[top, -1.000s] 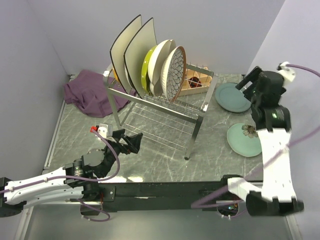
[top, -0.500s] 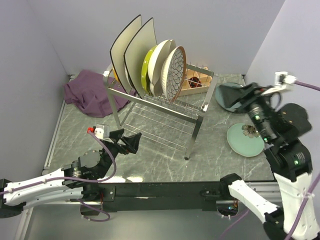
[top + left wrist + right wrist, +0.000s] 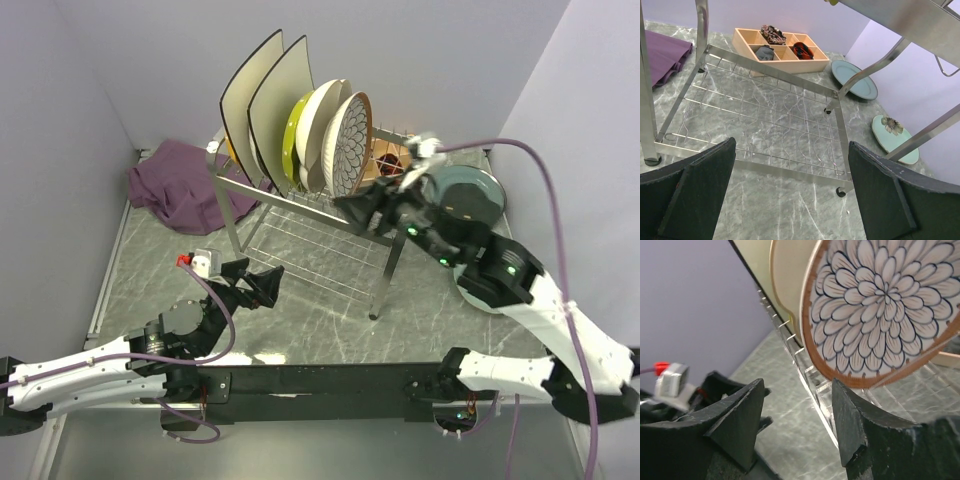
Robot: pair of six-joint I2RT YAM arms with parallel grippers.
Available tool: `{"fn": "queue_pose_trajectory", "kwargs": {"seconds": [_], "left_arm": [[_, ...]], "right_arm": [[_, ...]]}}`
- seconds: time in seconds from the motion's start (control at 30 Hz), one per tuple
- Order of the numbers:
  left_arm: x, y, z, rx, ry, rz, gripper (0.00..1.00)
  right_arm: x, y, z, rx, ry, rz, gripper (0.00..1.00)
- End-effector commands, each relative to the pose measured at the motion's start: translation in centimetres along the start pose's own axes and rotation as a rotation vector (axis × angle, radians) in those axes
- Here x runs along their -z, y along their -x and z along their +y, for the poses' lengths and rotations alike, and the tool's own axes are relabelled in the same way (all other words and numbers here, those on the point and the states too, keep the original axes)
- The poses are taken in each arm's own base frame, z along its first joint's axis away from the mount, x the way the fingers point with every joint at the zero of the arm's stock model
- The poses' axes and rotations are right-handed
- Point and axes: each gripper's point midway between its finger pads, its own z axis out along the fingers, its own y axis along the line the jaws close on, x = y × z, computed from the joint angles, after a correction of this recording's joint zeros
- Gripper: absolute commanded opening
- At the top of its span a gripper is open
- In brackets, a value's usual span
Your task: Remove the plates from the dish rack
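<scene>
The dish rack (image 3: 300, 205) holds several plates on edge: two large cream square ones (image 3: 262, 95), a yellow-green round one (image 3: 293, 135), a cream round one (image 3: 325, 120) and a brown-rimmed patterned one (image 3: 350, 145). My right gripper (image 3: 357, 212) is at the rack's front rail, just below the patterned plate (image 3: 880, 315). It is open (image 3: 797, 410), with nothing between its fingers. My left gripper (image 3: 257, 285) is wide open, well above the table in front of the rack, looking under it at the lower shelf (image 3: 765, 115).
A teal-grey plate (image 3: 470, 190) and a mint flowered plate (image 3: 892, 137) lie on the table right of the rack. A wooden compartment box (image 3: 392, 160) stands behind the rack. A purple cloth (image 3: 175, 185) lies at the back left. Walls close in both sides.
My right arm swung left from over the plates on the table to the rack's front rail, and its jaws narrowed. The left arm stayed put.
</scene>
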Motion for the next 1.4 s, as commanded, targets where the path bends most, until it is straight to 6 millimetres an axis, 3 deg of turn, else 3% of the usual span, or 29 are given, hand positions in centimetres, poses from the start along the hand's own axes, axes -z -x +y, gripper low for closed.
{"fn": "queue_pose_trajectory", "kwargs": {"seconds": [0.0, 0.23, 0.43, 0.73, 1.13, 1.37], "left_arm": [[-0.1, 0.8, -0.6, 0.022, -0.018, -0.025, 0.99], [-0.1, 0.8, -0.5, 0.025, -0.018, -0.028, 1.00], [0.0, 1.0, -0.6, 0.030, -0.020, -0.029, 0.99], [0.0, 0.9, -0.6, 0.029, -0.021, -0.029, 0.99], [0.0, 1.0, -0.7, 0.029, -0.021, -0.029, 0.99], [0.0, 0.9, -0.6, 0.028, -0.021, -0.028, 1.00]], "right_arm": [[-1.9, 3.1, 0.2, 0.091, -0.121, -0.106, 0.62], [-4.5, 3.4, -1.1, 0.203, -0.264, -0.118, 0.56], [-6.2, 1.8, -2.2, 0.251, -0.322, -0.092, 0.51], [-7.3, 1.2, -1.9, 0.226, -0.316, -0.116, 0.41], [-7.9, 0.6, -2.3, 0.225, -0.338, -0.109, 0.37], [-7.2, 1.6, -2.2, 0.219, -0.338, -0.129, 0.11]]}}
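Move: The patterned plate stands on edge in the rack, its middle some 16 cm ahead of the right hand, 3 cm left and about 4 cm higher. At nearly its height, the white plate is about 18 cm ahead and 9 cm left, the green plate some 17 cm ahead and 15 cm left. From the idle left hand the patterned plate is roughly 20 cm ahead, 21 cm right and 22 cm up. Right hand reaches about 8 cm forward and left, turning clockwise, and pinches the patterned plate's near rim. ##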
